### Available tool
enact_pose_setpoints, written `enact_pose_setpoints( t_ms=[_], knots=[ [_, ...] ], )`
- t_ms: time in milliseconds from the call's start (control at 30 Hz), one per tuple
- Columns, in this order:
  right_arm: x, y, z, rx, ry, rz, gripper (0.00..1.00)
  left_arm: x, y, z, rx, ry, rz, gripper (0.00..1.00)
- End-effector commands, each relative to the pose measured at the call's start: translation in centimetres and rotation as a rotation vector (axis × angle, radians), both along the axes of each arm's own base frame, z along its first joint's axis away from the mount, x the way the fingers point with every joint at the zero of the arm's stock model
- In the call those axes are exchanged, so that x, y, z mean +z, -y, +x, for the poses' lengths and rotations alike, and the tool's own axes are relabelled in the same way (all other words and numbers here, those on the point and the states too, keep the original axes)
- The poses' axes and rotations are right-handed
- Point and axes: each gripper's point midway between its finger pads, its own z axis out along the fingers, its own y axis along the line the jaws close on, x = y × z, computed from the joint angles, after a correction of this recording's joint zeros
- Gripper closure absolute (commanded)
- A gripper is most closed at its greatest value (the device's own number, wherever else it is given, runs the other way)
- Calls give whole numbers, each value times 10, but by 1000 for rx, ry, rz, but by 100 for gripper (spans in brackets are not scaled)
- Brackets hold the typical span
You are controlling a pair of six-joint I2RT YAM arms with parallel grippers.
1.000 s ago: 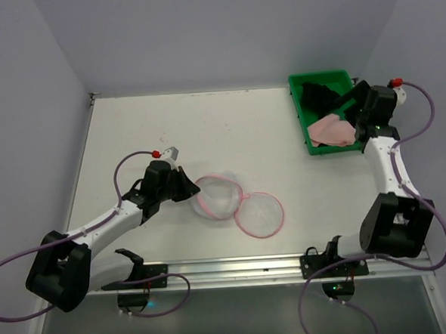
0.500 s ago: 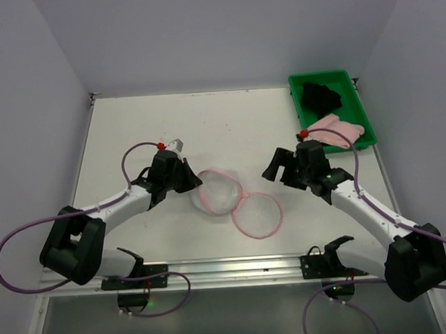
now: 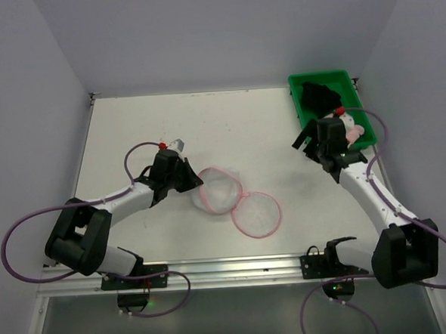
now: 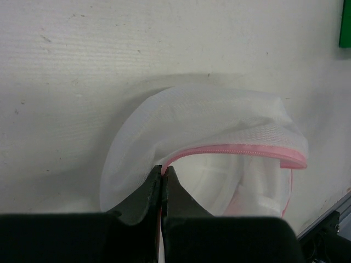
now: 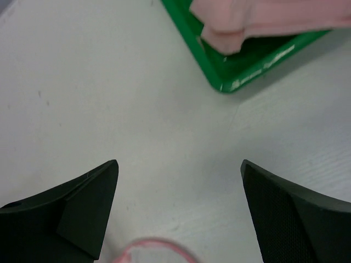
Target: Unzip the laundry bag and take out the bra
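Observation:
The laundry bag (image 3: 218,190) lies unzipped in the middle of the table. Its domed white mesh half (image 4: 208,120) stands up, and the flat half (image 3: 256,214) with the pink rim lies beside it. My left gripper (image 3: 196,185) (image 4: 163,169) is shut on the pink zip rim at the domed half's left edge. The pink bra (image 5: 263,22) (image 3: 355,132) lies in the green tray (image 3: 303,117), partly behind my right arm. My right gripper (image 3: 309,148) (image 5: 178,167) hangs open and empty over the bare table just left of the tray.
A black garment (image 3: 321,94) fills the far end of the green tray (image 5: 219,71). The tray sits in the back right corner against the walls. The bag's pink rim (image 5: 148,246) shows blurred at the bottom of the right wrist view.
My right arm swung from the tray to the middle near the bag, then back toward the tray, its jaws open throughout. The left gripper kept its hold on the rim.

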Motion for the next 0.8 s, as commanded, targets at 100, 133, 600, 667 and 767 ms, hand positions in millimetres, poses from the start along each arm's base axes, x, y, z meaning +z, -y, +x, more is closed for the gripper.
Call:
enact_pose_setpoints(
  t_ms=[100, 133, 600, 667, 767],
  knots=[
    [46, 83, 82, -282, 83, -151, 5, 10, 5, 3, -20, 45, -50, 100],
    [41, 88, 89, -298, 68, -137, 5, 9, 7, 2, -27, 40, -53, 100],
    [-14, 154, 163, -462, -82, -96, 6, 10, 8, -3, -48, 38, -59, 100],
    [-14, 157, 173, -463, -95, -75, 5, 10, 9, -3, -56, 33, -65, 100],
    [-25, 158, 189, -442, -127, -41, 5, 6, 11, -4, -63, 18, -64, 100]
  ],
)
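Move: The pink garment lies in the near half of the green tray, about 21 cm ahead of the open right hand, 17 cm to its right and 12 cm below. The black garment sits roughly 14 cm beyond the pink one and 4 cm to its left. The laundry bag's open lid is some 13 cm back and 15 cm left of the right hand, low on the table. From the left hand, the pink garment is about 24 cm ahead, 49 cm right and 4 cm lower. Towards the pink garment in the tray the empty right hand swings forward and right, some 17 cm forward and about as far sideways. It first rises about 5 cm, then sinks past its starting height as it comes over the tray. The wrist turns clockwise about 25 degrees and ends tipped slightly further down; the fingers stay wide open. ##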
